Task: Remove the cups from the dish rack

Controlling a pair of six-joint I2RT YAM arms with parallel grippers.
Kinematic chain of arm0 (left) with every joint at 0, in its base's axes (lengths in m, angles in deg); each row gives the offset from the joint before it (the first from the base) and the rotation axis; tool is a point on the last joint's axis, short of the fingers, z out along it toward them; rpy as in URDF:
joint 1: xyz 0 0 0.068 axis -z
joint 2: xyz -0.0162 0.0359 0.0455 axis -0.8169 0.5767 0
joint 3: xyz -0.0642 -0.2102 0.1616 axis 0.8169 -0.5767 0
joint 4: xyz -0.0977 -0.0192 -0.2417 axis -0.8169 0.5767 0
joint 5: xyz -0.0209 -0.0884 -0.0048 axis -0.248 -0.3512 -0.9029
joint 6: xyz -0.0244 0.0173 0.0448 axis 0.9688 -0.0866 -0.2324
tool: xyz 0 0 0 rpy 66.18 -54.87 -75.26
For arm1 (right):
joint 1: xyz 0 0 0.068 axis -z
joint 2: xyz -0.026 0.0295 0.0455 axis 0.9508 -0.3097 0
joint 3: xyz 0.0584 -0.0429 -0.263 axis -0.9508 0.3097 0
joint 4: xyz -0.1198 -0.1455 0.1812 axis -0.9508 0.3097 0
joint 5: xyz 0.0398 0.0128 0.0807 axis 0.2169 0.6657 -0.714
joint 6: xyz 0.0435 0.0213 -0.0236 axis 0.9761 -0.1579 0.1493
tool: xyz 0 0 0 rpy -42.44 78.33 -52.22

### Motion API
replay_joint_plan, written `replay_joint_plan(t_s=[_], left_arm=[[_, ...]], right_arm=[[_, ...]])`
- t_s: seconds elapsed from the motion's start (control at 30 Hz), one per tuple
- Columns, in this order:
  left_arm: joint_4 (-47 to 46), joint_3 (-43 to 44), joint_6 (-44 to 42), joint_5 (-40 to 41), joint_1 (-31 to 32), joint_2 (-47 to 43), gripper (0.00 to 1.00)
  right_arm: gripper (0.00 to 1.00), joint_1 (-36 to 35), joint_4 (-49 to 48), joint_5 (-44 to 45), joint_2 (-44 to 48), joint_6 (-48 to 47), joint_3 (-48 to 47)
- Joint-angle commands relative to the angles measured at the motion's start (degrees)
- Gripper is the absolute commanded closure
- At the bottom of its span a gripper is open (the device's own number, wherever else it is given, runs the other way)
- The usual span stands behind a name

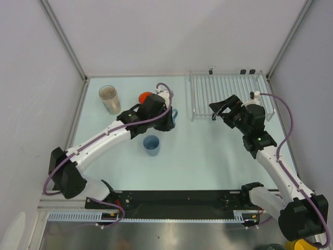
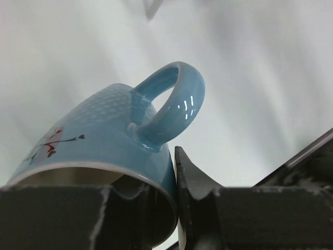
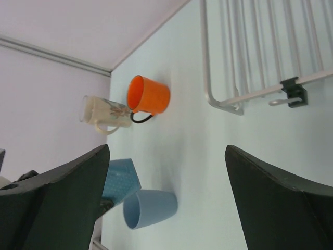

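The dish rack [image 1: 226,96] stands at the back right with no cup showing in it; its near corner [image 3: 223,101] shows in the right wrist view. My left gripper [image 1: 169,117] is shut on the wall of the teal-blue mug [image 2: 119,135], one finger inside the rim and one finger [image 2: 195,179] outside, below the handle. The mug [image 1: 174,113] is tilted at the table's middle. A beige tumbler [image 1: 110,99], an orange mug [image 1: 145,97] and a light-blue cup [image 1: 151,145] stand on the table. My right gripper [image 1: 217,111] hangs open and empty by the rack's front left corner.
Grey walls close the table on three sides. A black rail [image 1: 177,198] runs along the near edge between the arm bases. A dark clip [image 3: 292,92] sits on the rack's frame. The left arm crosses the table from the near left toward the middle.
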Motion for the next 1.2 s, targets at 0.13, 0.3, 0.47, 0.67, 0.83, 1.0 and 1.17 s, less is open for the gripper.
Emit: replay_joint_plan(t_s=[0.13,0.3,0.47,0.67,0.83,1.0,1.17], left_arm=[[17.50,10.87,-9.32,12.15,9.70,9.48,1.00],[17.15,10.00,-8.97,12.42,10.33,11.24,1.00],[15.39,8.41,-9.06,9.62,10.41,15.19,1.00],[15.30,10.25,-10.81,7.50,11.29,20.99,1.00],[17.49,14.38,-12.13,5.40,11.38,24.60,1.00],[21.27,19.47,-13.01,3.90,11.38,27.23,1.00],[26.62,25.98,-13.36,1.79,11.38,30.22,1.00]], right_arm=[[0.04,-0.91,6.92,3.81,1.73,-4.16,0.69],[0.04,-0.91,6.23,3.46,2.44,-4.16,2.18],[0.04,-0.91,5.61,2.84,2.26,-3.90,3.23],[0.04,-0.91,4.91,2.75,2.26,-3.64,4.64],[0.04,-0.91,4.64,2.49,1.65,-3.55,4.99],[0.04,-0.91,4.12,2.14,1.47,-3.46,5.61],[0.04,-0.83,3.06,1.44,0.16,-3.37,6.22]])
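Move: The left hand already holds the light-blue mug by its rim. The clear patch of table it is bound for lies about 4 cm back, 3 cm to the right and 17 cm below. The dark-blue cup stands some 11 cm to the left of that patch, the orange mug 17 cm ahead and 10 cm left of the hand, the rack's near left corner 9 cm ahead and 11 cm right. From the right hand the patch is about 9 cm back, 20 cm left. Keeping its pinch on the light-blue mug's rim, the left hand sinks about 14 cm towards the table beside the dark-blue cup, drawing back 5 cm early on and rolling some 30 degrees, its left side rising. It then slides 3 cm right, away from the cup, and comes up a couple of centimetres. The right hand, empty and wide open, lowers about 6 cm. ##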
